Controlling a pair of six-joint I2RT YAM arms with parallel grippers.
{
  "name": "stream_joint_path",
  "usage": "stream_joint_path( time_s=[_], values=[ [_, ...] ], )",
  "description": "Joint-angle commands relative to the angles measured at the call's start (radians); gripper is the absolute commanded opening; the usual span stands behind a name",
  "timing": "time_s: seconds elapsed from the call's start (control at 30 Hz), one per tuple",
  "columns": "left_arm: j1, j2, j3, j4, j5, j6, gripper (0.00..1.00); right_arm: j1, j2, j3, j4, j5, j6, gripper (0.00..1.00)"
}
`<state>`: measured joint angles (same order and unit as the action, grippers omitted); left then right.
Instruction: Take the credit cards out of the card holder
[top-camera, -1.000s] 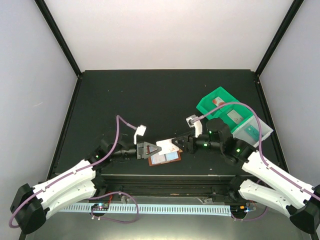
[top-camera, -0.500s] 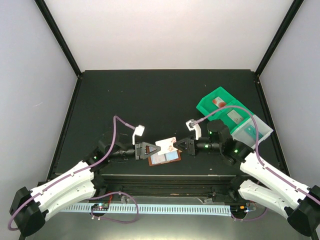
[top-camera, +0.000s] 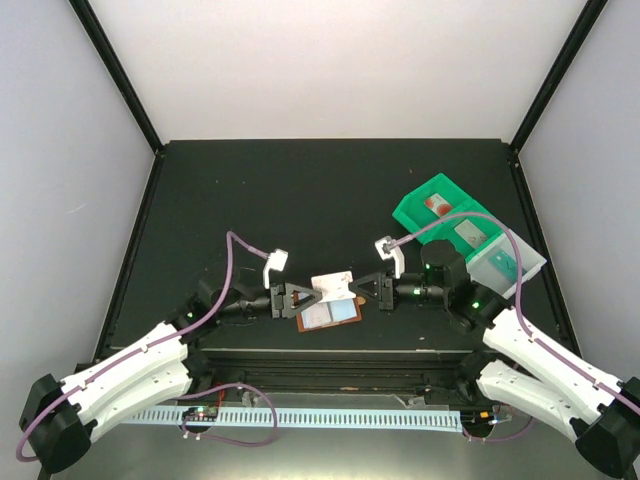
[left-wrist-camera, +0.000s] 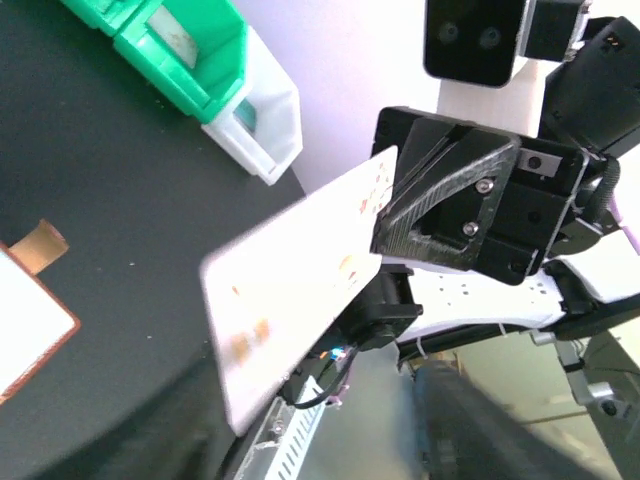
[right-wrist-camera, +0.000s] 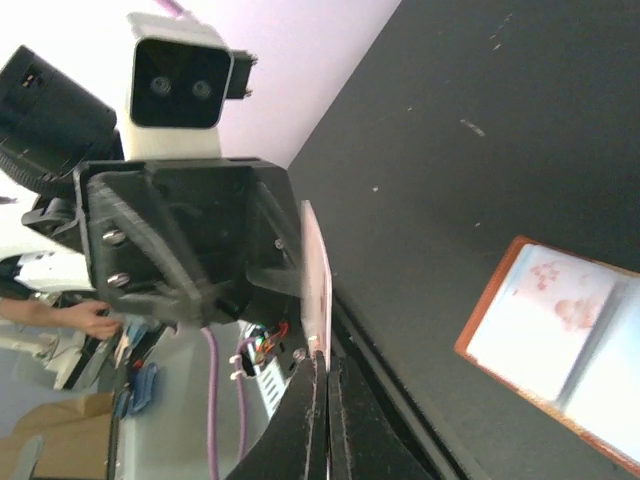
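One white credit card (top-camera: 333, 284) with reddish blots hangs in the air between the two grippers, just above the card holder (top-camera: 328, 315). My right gripper (top-camera: 353, 290) is shut on the card's right end; in the right wrist view the card (right-wrist-camera: 318, 275) stands edge-on out of the shut jaws (right-wrist-camera: 325, 368). My left gripper (top-camera: 311, 296) faces it with its fingers spread, and the card (left-wrist-camera: 295, 300) lies loose between them. The brown card holder (right-wrist-camera: 555, 345) lies open on the table with pale cards in it.
A green compartmented tray (top-camera: 437, 207) with a white bin (top-camera: 505, 262) beside it stands at the right back of the black table (top-camera: 300, 200). The table's front rail (top-camera: 330, 358) runs in front of both grippers.
My right gripper has shut on the card's right end. My left gripper, shut on the card before, has opened. The card now lies more level between them.
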<state>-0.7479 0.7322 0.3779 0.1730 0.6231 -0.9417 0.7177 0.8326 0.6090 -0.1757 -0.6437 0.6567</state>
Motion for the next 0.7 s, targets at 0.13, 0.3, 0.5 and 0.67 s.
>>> stream_joint_path(
  time_s=[0.13, 0.3, 0.5, 0.67],
  values=[
    [-0.007, -0.024, 0.044, -0.097, -0.100, 0.066, 0.84, -0.083, 0.046, 0.072, -0.043, 0.075, -0.045, 0.01],
    [-0.008, -0.024, 0.053, -0.162, -0.118, 0.100, 0.99, -0.179, 0.080, 0.138, -0.098, 0.127, -0.075, 0.01],
    [-0.006, -0.052, 0.056, -0.217, -0.140, 0.124, 0.99, -0.354, 0.119, 0.208, -0.170, 0.173, -0.119, 0.01],
    [-0.006, -0.082, 0.056, -0.246, -0.161, 0.146, 0.99, -0.532, 0.141, 0.222, -0.177, 0.182, -0.131, 0.01]
  ],
)
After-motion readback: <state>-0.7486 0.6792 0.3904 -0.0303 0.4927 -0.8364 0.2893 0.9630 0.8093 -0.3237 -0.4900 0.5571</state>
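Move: The green box's far compartment, where the card in the right fingers seems bound, is roughly 23 cm ahead of the right hand, 20 cm to its right and 13 cm below. The near green compartment is about 16 cm ahead and 28 cm right, the white tray 8 cm ahead and 36 cm right, both equally low. For the left hand, the open card holder lies about 3 cm right, level fore-and-aft, 12 cm below. The card, still pinched in the shut right fingers, is carried forward and to the right towards the green box, about 17 cm in all, speeding up and bending more to the right while the hand turns some 30 degrees clockwise and rises slightly. The left fingers, already parting, spread fully as that hand sinks a little above the card holder. ##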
